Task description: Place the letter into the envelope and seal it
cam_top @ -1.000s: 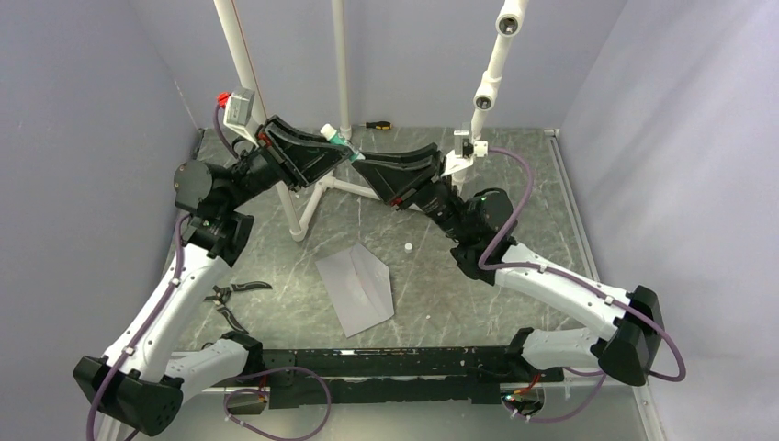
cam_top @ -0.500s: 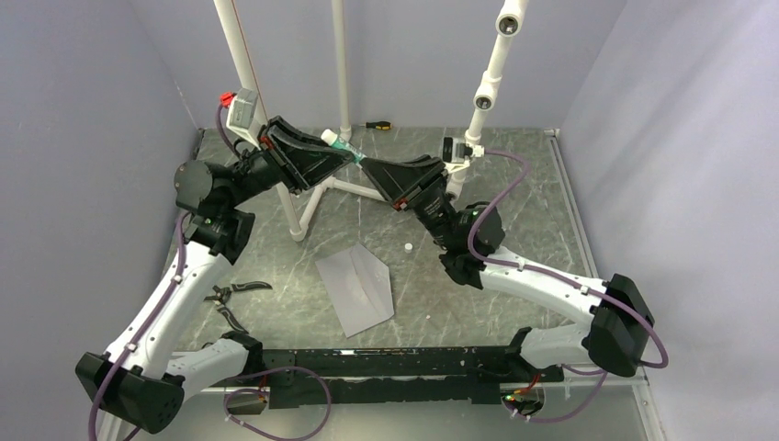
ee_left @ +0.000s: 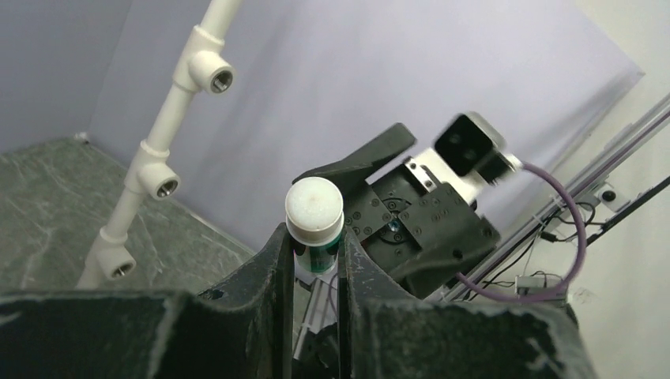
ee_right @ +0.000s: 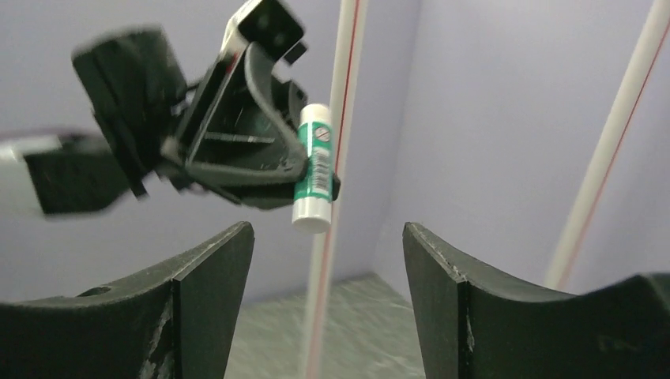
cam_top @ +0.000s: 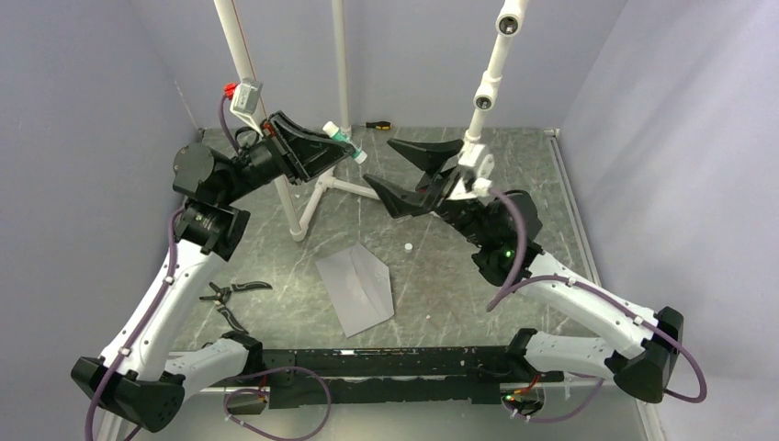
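Observation:
The pale grey envelope (cam_top: pixel 355 289) lies flat on the table in front of both arms, its diagonal seams up. The letter does not show in any view. My left gripper (cam_top: pixel 344 147) is raised over the back of the table, shut on a white glue stick with a green label (cam_top: pixel 342 140). In the left wrist view the glue stick (ee_left: pixel 314 215) stands up between my left gripper's (ee_left: pixel 314 241) fingertips. My right gripper (cam_top: pixel 378 163) is open, just right of the stick and apart from it. From the right wrist, the glue stick (ee_right: pixel 314 170) hangs beyond my right gripper's (ee_right: pixel 328 237) spread fingers.
A small white cap (cam_top: pixel 406 246) lies on the table right of the envelope. Black pliers (cam_top: pixel 234 292) lie at the left, a screwdriver (cam_top: pixel 377 125) at the back wall. White PVC pipe stands (cam_top: pixel 246 69) (cam_top: pixel 487 87) rise behind the grippers.
My right gripper was closed at the tip of the glue stick; it has opened wide and drawn back to the right. The left gripper still holds the stick.

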`<control>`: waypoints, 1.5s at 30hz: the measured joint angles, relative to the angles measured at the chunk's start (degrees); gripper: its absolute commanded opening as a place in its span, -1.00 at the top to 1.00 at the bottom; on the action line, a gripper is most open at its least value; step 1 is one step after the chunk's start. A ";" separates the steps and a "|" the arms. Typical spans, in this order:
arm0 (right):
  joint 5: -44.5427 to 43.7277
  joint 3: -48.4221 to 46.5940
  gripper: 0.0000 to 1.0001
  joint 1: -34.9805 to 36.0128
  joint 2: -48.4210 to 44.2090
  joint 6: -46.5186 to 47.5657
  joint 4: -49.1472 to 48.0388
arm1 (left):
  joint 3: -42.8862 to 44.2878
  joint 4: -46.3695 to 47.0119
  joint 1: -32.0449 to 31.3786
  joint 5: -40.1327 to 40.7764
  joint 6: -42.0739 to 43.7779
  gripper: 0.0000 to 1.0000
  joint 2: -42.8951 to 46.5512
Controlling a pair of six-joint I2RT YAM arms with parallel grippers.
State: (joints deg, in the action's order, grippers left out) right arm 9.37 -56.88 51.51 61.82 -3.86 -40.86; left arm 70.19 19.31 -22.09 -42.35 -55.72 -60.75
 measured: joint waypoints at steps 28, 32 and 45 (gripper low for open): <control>0.70 -3.96 0.24 3.39 5.86 37.31 4.52 | 0.74 -1.81 0.00 1.22 -7.39 0.95 -2.80; 0.24 -3.96 0.48 3.45 6.03 37.05 2.91 | 0.74 -1.51 0.00 1.27 -7.37 0.95 -2.82; -2.10 -4.52 1.00 3.56 6.43 24.48 1.97 | -0.92 2.38 0.26 1.20 -6.91 0.95 -2.38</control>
State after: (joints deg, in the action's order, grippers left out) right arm 7.27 -61.41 55.07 68.25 20.62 -38.89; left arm 69.28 21.69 -21.82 -41.15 -62.63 -63.13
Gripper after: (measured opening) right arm 0.262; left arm 0.212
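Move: The right hand's open fingers stand just short of the glue stick that the left hand already holds: its lower end is about 3 cm to this hand's left, 1 cm ahead and level, and its middle some 5 cm left, 2 cm ahead and 2 cm higher. The envelope lies roughly 50 cm below, 6 cm left and 3 cm back. From the left hand point, the glue stick's middle is about 1 cm ahead, 1 cm up, with no sideways offset. The right hand reaches about 3 cm left and 2 cm forward to the glue stick's lower end, dipping some 3 cm and then rising most of that back, while it rolls about 35 degrees counter-clockwise as seen from behind the hand; its fingers close to pinch the white end, and the roll then starts to turn back. The left hand keeps its grip on the stick, easing about 1.5 cm forward and slightly down early on with a tilt of some 10 degrees, then all but holds still until it starts to tilt back at the very end. ##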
